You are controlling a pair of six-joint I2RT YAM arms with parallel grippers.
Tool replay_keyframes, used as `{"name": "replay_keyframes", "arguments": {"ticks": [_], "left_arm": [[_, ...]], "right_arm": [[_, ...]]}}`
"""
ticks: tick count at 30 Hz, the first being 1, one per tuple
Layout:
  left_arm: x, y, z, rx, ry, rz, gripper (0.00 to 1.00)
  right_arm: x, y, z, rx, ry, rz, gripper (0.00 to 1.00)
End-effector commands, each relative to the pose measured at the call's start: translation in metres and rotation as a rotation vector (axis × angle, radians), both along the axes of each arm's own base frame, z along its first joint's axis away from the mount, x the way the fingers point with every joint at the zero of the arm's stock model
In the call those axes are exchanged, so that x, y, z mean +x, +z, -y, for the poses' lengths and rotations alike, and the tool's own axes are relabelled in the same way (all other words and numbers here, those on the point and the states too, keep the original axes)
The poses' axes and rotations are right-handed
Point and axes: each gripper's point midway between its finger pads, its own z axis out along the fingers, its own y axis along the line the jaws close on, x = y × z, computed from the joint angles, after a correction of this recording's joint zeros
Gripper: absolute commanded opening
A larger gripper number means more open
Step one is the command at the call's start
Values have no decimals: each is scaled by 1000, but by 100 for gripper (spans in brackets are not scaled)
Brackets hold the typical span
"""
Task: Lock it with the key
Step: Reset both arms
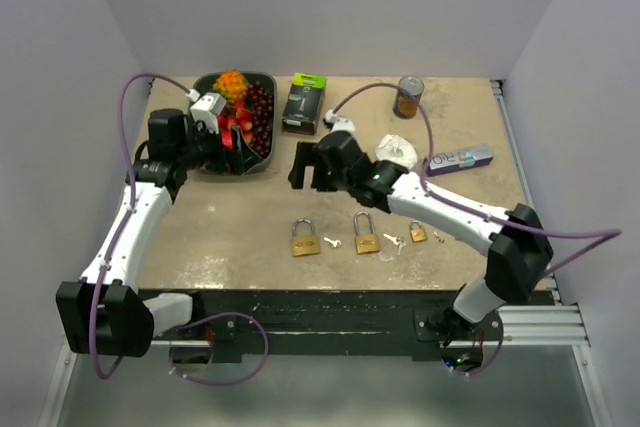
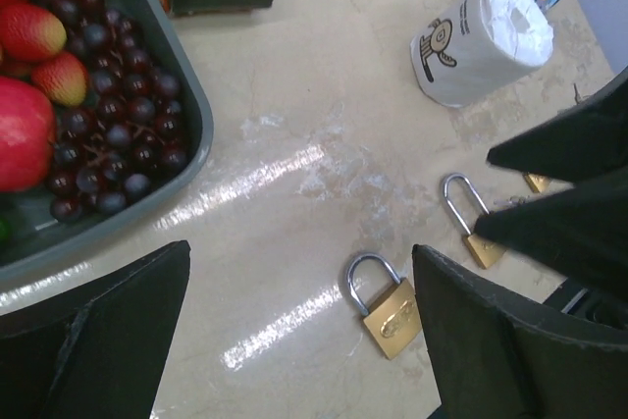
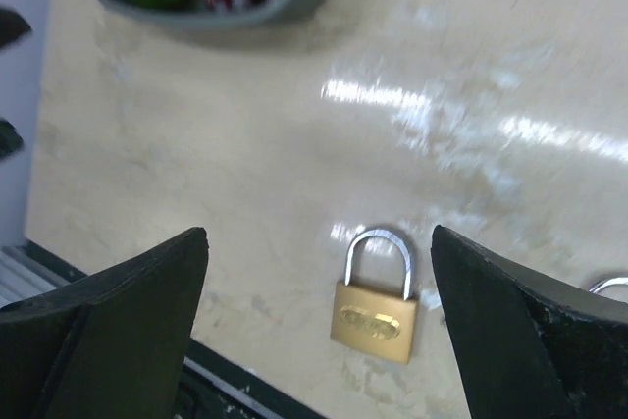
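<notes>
Three brass padlocks lie in a row near the table's front edge: the left padlock (image 1: 305, 238), the middle padlock (image 1: 366, 234) and a smaller right padlock (image 1: 417, 231). A small silver key (image 1: 332, 242) lies to the right of the left padlock, a second key (image 1: 393, 240) beside the middle one, and a third key (image 1: 440, 237) past the small one. My right gripper (image 1: 298, 167) (image 3: 319, 233) hangs open above the left padlock (image 3: 376, 301), holding nothing. My left gripper (image 1: 240, 152) (image 2: 299, 252) is open and empty by the fruit tray, with the left padlock (image 2: 388, 306) off to its right.
A grey tray (image 1: 268, 152) of grapes and fruit stands at the back left. To the right of it are a black box (image 1: 304, 102) and a can (image 1: 408, 96). A white paper roll (image 1: 397, 151) and a tube (image 1: 460, 159) lie at the right.
</notes>
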Motion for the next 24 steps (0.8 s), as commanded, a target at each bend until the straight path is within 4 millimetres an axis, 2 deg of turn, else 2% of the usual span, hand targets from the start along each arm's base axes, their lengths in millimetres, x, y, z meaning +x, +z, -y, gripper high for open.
{"name": "replay_keyframes", "arguments": {"ticks": [1, 3, 4, 5, 6, 8, 9, 10, 11, 13, 14, 15, 16, 17, 19, 21, 22, 23, 24], "left_arm": [[15, 41, -1, 34, -44, 104, 99], [27, 38, -7, 59, -5, 86, 99], [32, 47, -7, 62, -1, 101, 99], [36, 38, -8, 71, -3, 60, 99], [37, 36, -7, 76, -10, 52, 99], [40, 30, -7, 85, -19, 28, 99], [41, 27, -5, 106, -29, 32, 99], [40, 20, -4, 126, -32, 17, 99], [38, 16, 5, 153, -56, 19, 99], [37, 2, 6, 241, -52, 22, 99], [31, -3, 20, 266, -86, 26, 99], [31, -7, 20, 306, -85, 36, 99], [27, -12, 24, 320, -94, 39, 99], [23, -15, 32, 327, -114, 48, 99], [17, -24, 35, 326, -122, 47, 99], [12, -33, 39, 333, -135, 41, 99], [8, -42, 40, 342, -135, 31, 99], [3, -47, 46, 349, -148, 29, 99], [-1, -59, 44, 373, -135, 8, 99]], "right_arm": [[62, 85, 50, 98, -69, 226, 99], [73, 113, 75, 77, -69, 315, 99], [84, 121, 96, 53, -103, 348, 99], [86, 126, 108, 32, -107, 378, 99], [85, 138, 121, -11, -91, 439, 99], [85, 139, 146, -70, -87, 470, 99], [78, 150, 157, -101, -66, 519, 99], [74, 148, 166, -114, -49, 522, 99], [69, 136, 174, -137, -42, 507, 99], [54, 123, 192, -146, -18, 481, 99], [49, 118, 198, -138, -19, 464, 99], [43, 111, 203, -134, -16, 448, 99], [34, 97, 214, -142, -26, 421, 99], [29, 89, 219, -142, -31, 405, 99], [20, 73, 232, -149, -53, 383, 99], [17, 65, 242, -144, -93, 369, 99], [17, 55, 251, -145, -117, 349, 99], [14, 55, 254, -137, -127, 354, 99], [13, 55, 254, -128, -121, 358, 99]]}}
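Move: Both grippers are open and empty. From the right hand the paper roll lies about 21 cm to the right and 8 cm ahead, its middle some 11 cm lower; the left padlock is about 9 cm back and 1 cm left, the middle padlock 8 cm back and 14 cm right, both roughly 16 cm below. From the left hand that left padlock lies about 12 cm back, 12 cm right and 20 cm down, the fruit tray some 20 cm ahead, 5 cm left and 17 cm down. Swing the empty right gripper about 25 cm to the right, away from the left padlock and high past the paper roll, arcing forward and up first, then back and down, fingers tipping up towards level. Meanwhile lift the left gripper slightly forward, then bring it back, down and right towards the left padlock, rolling its left side up by nearly 20 degrees. Keep both wide open, touching nothing. ##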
